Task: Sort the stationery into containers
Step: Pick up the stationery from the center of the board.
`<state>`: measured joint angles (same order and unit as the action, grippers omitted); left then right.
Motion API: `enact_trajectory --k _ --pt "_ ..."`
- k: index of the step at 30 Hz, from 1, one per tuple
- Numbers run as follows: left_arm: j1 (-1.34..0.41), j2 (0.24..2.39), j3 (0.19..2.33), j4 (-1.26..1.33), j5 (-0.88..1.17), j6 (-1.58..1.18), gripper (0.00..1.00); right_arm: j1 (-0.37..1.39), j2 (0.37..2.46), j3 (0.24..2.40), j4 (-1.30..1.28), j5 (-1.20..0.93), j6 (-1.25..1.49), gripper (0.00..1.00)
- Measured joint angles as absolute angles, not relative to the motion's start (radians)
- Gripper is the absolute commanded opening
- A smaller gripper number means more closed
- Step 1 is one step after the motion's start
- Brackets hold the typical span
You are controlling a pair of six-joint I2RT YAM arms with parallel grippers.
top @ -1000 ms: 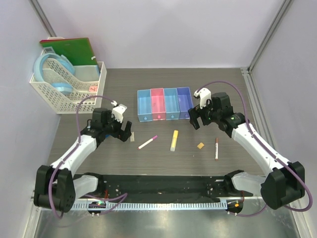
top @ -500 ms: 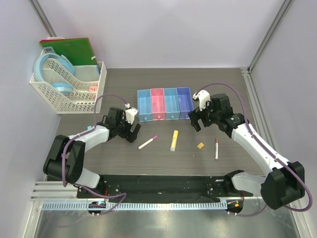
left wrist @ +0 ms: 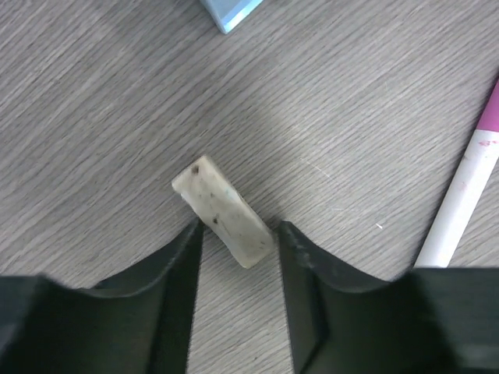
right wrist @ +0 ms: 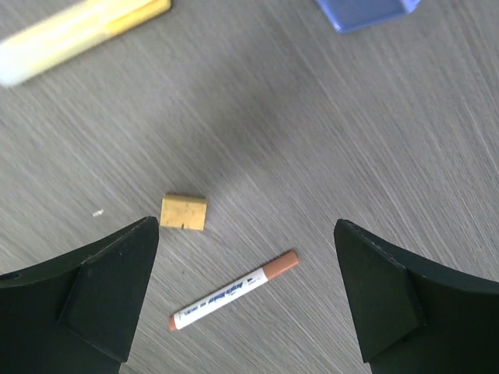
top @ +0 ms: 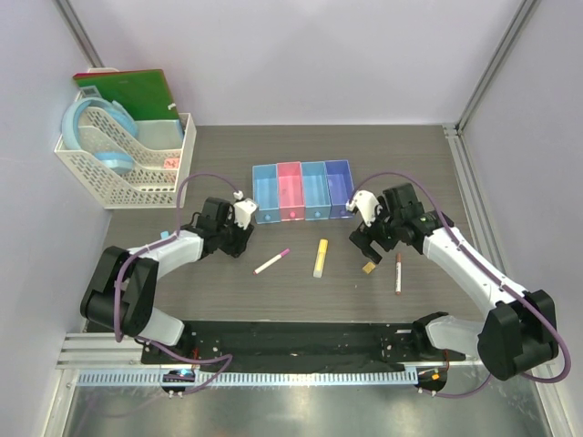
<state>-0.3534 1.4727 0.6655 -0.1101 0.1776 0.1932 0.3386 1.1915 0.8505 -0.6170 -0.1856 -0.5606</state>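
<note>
My left gripper [top: 240,238] [left wrist: 239,227] is low on the table, its jaws closed against a beige eraser [left wrist: 222,210] that lies slantwise between them. A white pen with a pink end [top: 271,262] [left wrist: 468,195] lies just to its right. My right gripper [top: 367,249] [right wrist: 245,226] is wide open and empty, hovering over a tan eraser [top: 369,268] [right wrist: 184,212] and a white pen with dark-red ends [top: 397,273] [right wrist: 234,290]. The yellow marker [top: 321,258] [right wrist: 78,31] lies mid-table. The four joined bins are blue [top: 265,202], pink [top: 289,196], light blue [top: 314,196] and purple [top: 339,193].
A white lattice basket [top: 127,173] at the far left holds a green book [top: 127,91] and pale blue rings [top: 96,132]. A black rail [top: 291,341] runs along the near edge. A small blue item [top: 165,234] lies by the left arm.
My left gripper slid right and down onto the beige eraser and closed on it. My right gripper moved from beside the purple bin toward me, over the tan eraser.
</note>
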Motion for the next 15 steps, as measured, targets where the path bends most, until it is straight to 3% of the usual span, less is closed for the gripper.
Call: enact_trajectory --k 4,10,15 --pt "-0.357 1.473 0.669 -0.12 0.181 0.201 0.24 0.339 1.192 0.848 -0.681 -0.204 -0.637 1.0" --pt "-0.361 1.473 0.676 -0.138 0.181 0.215 0.2 0.341 1.204 0.845 -0.753 -0.241 -0.729 1.0" --pt "-0.361 1.472 0.684 -0.161 0.182 0.221 0.09 0.356 1.238 0.836 -0.777 -0.246 -0.779 1.0"
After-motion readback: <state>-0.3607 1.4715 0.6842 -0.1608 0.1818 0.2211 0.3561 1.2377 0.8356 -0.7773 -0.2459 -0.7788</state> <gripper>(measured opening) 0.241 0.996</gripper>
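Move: Just under the half-closed left fingers lies the white eraser, its middle about 1 cm ahead; the pink-capped marker is some 8 cm right and 1 cm back, the nearest blue compartment about 16 cm ahead and 6 cm right. From the right hand the yellow block lies about 4 cm back, 1 cm left and 9 cm below, the red-ended marker 5 cm back and 7 cm right, the yellow highlighter 2 cm back and 13 cm left. Closing from half open to about a quarter, the left fingers pinch the near end of the eraser between their tips while that hand stays almost in place, low at the table. Meanwhile the wide-open right hand draws back about 4 cm and sinks about 3 cm towards the yellow block, turning some 15 degrees counter-clockwise with a slight tilt. ##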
